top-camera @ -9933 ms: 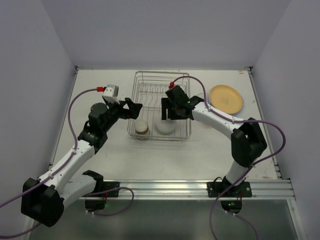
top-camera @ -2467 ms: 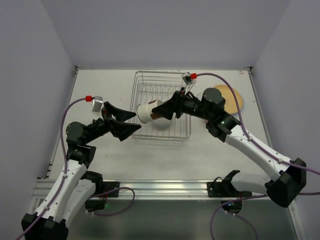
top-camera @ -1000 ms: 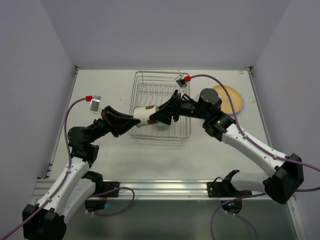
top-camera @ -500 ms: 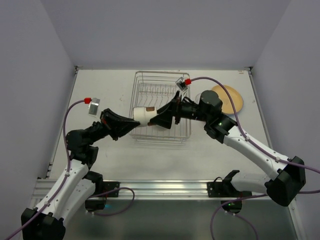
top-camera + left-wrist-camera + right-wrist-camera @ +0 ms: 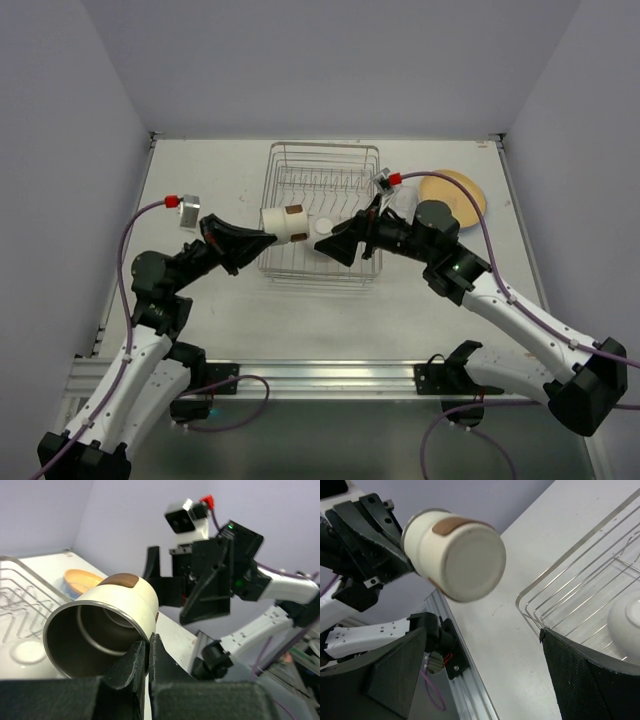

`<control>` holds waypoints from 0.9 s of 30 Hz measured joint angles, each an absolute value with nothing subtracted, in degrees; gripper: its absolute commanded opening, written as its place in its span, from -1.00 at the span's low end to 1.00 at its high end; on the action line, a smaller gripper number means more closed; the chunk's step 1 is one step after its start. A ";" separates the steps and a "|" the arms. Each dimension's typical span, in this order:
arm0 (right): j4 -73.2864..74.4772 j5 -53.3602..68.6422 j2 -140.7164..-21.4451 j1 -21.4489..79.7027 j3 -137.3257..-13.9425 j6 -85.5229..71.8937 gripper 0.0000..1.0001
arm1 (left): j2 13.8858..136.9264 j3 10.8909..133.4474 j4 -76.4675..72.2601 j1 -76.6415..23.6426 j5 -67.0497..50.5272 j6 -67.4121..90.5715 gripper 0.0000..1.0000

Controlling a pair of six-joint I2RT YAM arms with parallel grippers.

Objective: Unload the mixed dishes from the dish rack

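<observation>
A small cream cup (image 5: 283, 223) with a brown patch and a metal inside hangs on its side above the dish rack's (image 5: 325, 150) left edge. My left gripper (image 5: 256, 238) is shut on the cup's (image 5: 105, 625) rim, one finger inside and one outside (image 5: 148, 645). My right gripper (image 5: 340, 240) stands open just right of the cup, apart from it, with nothing between its fingers (image 5: 485, 670). From the right wrist I see the cup's base (image 5: 455, 555). A white bowl (image 5: 625, 625) lies upside down in the rack (image 5: 580, 580).
A yellow-orange plate (image 5: 455, 190) lies on the table right of the rack, partly behind the right arm; it also shows in the left wrist view (image 5: 82, 580). The table's near metal rail (image 5: 330, 375) runs along the front.
The right gripper has opened, let go of the cup and drawn back to the right. The left gripper has shut on the cup's rim and now carries it alone.
</observation>
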State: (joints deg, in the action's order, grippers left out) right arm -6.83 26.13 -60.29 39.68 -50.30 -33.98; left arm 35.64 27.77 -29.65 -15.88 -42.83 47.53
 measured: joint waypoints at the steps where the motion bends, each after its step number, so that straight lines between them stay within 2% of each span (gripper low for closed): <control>1: -6.74 25.71 -59.64 39.68 -49.71 -33.76 0.98 | 35.64 29.04 -27.16 -15.88 -41.69 45.71 -1.00; 6: -6.07 23.42 -56.58 39.68 -47.70 -32.88 0.98 | 36.99 35.51 -17.17 -15.88 -34.26 39.16 -1.00; 12: -4.45 21.67 -54.11 39.68 -45.60 -32.05 0.98 | 38.98 37.01 -11.38 -15.75 -23.75 37.23 -1.00; 18: -2.07 21.47 -52.71 39.68 -45.34 -31.83 0.98 | 46.11 42.24 -2.76 -14.70 -10.81 35.09 -1.00; 23: 0.47 21.47 -50.00 39.68 -45.34 -31.44 0.98 | 53.28 51.29 4.01 -13.58 -1.43 32.58 -1.00; 27: 4.03 21.41 -48.75 39.68 -45.87 -30.48 0.98 | 63.59 65.21 10.59 -11.38 2.50 30.06 -1.00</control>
State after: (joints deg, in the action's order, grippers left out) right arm 4.03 21.41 -48.75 39.68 -45.87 -30.48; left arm 63.59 65.21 10.59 -11.38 2.50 30.06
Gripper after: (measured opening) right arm 0.987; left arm 0.031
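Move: The cream mug is already in the left fingers, clear of the right hand. The bare table beside the rack's far-left end lies roughly 41 cm ahead of the left hand, 25 cm to its left and 33 cm below; the rack's middle is about 31 cm ahead and 10 cm right. From the right hand, the white bowl is some 17 cm ahead, 4 cm left and 27 cm below, the bare spot about 39 cm ahead and 40 cm left. The cream mug, still pinched by its rim in the shut left fingers, is swept forward about 19 cm and left about 11 cm towards the far-left table, its height dipping slightly and recovering. The left wrist swings some 50 degrees counter-clockwise until the fingers point mostly forward. The empty right hand stays wide open and eases away, 4 cm right and slightly back. ##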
